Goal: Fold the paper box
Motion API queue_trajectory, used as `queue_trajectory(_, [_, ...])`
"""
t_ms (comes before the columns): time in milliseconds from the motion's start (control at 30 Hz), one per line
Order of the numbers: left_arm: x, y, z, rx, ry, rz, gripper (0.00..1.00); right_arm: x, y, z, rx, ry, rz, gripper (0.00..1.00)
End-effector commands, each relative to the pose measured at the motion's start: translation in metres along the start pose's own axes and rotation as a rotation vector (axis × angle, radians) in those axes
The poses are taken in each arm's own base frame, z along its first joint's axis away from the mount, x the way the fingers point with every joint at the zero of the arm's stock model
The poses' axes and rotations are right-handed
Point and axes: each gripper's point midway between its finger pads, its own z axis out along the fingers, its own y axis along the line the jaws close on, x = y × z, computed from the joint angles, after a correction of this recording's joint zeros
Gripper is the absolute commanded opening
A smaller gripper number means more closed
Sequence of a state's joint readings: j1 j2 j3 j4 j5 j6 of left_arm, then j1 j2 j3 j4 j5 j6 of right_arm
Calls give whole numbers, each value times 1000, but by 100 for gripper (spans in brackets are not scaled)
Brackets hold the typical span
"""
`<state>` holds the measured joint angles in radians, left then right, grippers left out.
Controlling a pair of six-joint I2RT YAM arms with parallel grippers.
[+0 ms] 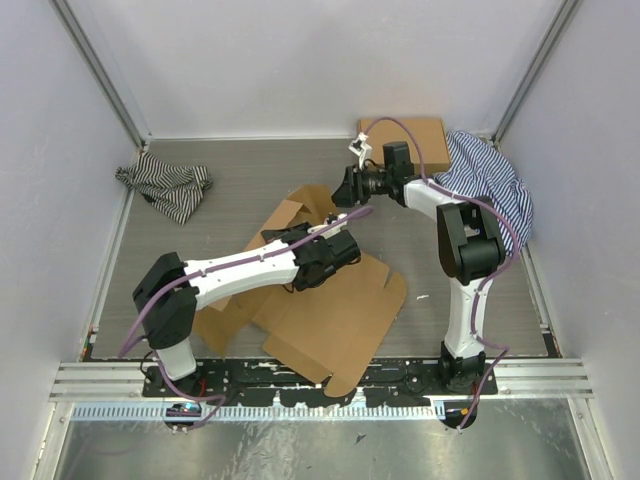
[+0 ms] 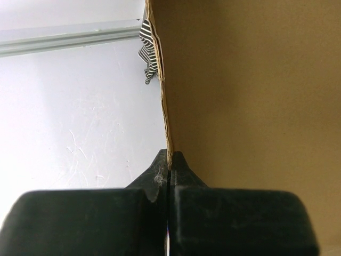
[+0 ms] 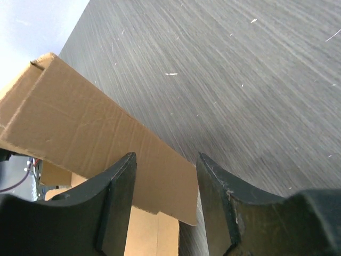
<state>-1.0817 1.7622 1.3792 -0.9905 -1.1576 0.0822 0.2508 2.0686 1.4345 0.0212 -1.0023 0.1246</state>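
Observation:
The paper box (image 1: 335, 320) is a brown cardboard die-cut sheet lying mid-table, with flaps raised at its far side. My left gripper (image 1: 283, 237) reaches over it and is shut on the edge of an upright panel. In the left wrist view the left gripper (image 2: 170, 156) pinches that thin edge, and the panel (image 2: 245, 96) fills the right half. My right gripper (image 1: 338, 190) hangs open at the sheet's far edge. In the right wrist view the right gripper (image 3: 166, 162) has a raised flap (image 3: 80, 122) whose corner shows between the spread fingers, touching neither.
A ready-made brown box (image 1: 415, 135) sits at the back right, beside a striped cloth (image 1: 495, 180). Another striped cloth (image 1: 165, 185) lies at the back left, also seen as the striped cloth (image 2: 149, 53). White walls enclose the grey table (image 3: 240, 80).

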Motion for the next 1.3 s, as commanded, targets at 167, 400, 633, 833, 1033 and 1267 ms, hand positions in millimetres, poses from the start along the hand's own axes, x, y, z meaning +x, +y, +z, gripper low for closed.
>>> queue_trajectory(167, [2, -11, 0, 54, 11, 22, 0, 5, 43, -8, -56, 38, -102, 54])
queue_trajectory(400, [5, -9, -2, 54, 6, 10, 0, 14, 52, -15, -53, 42, -101, 54])
queue_trajectory(633, [0, -13, -10, 71, -21, 19, 0, 30, 68, -18, -74, 72, -119, 54])
queue_trajectory(833, [-1, -18, -14, 94, -31, 15, 0, 47, 86, -12, -117, 91, -186, 56])
queue_trajectory(1033, [-2, -23, -15, 97, -21, 22, 0, 40, 85, -1, -107, 53, -276, 56])
queue_trajectory(1267, [-8, -25, -20, 97, -28, 28, 0, 29, 87, 5, -115, 27, -337, 57])
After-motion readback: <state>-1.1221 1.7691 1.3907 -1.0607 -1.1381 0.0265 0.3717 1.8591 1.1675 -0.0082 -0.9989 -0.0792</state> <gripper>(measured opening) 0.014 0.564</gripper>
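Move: The box's end flap stands up just off my open right fingers, its middle about 4 cm to their left and 3 cm back, at roughly their height. The flat base panel lies some 26 cm back, 2 cm left and 14 cm below; the closed carton is about 16 cm ahead and 18 cm right, some 10 cm lower. From my left hand, pinching the long wall's top edge, the flap is about 8 cm ahead and 10 cm right. I sweep my right hand back about 9 cm along the end of the box, fingers still half open around the end flap and the far one bearing on its outer face, then edge 2 cm left, turning some 10 degrees counter-clockwise. My left hand keeps its pinch on the long wall's top edge and yields only about a centimetre back. ##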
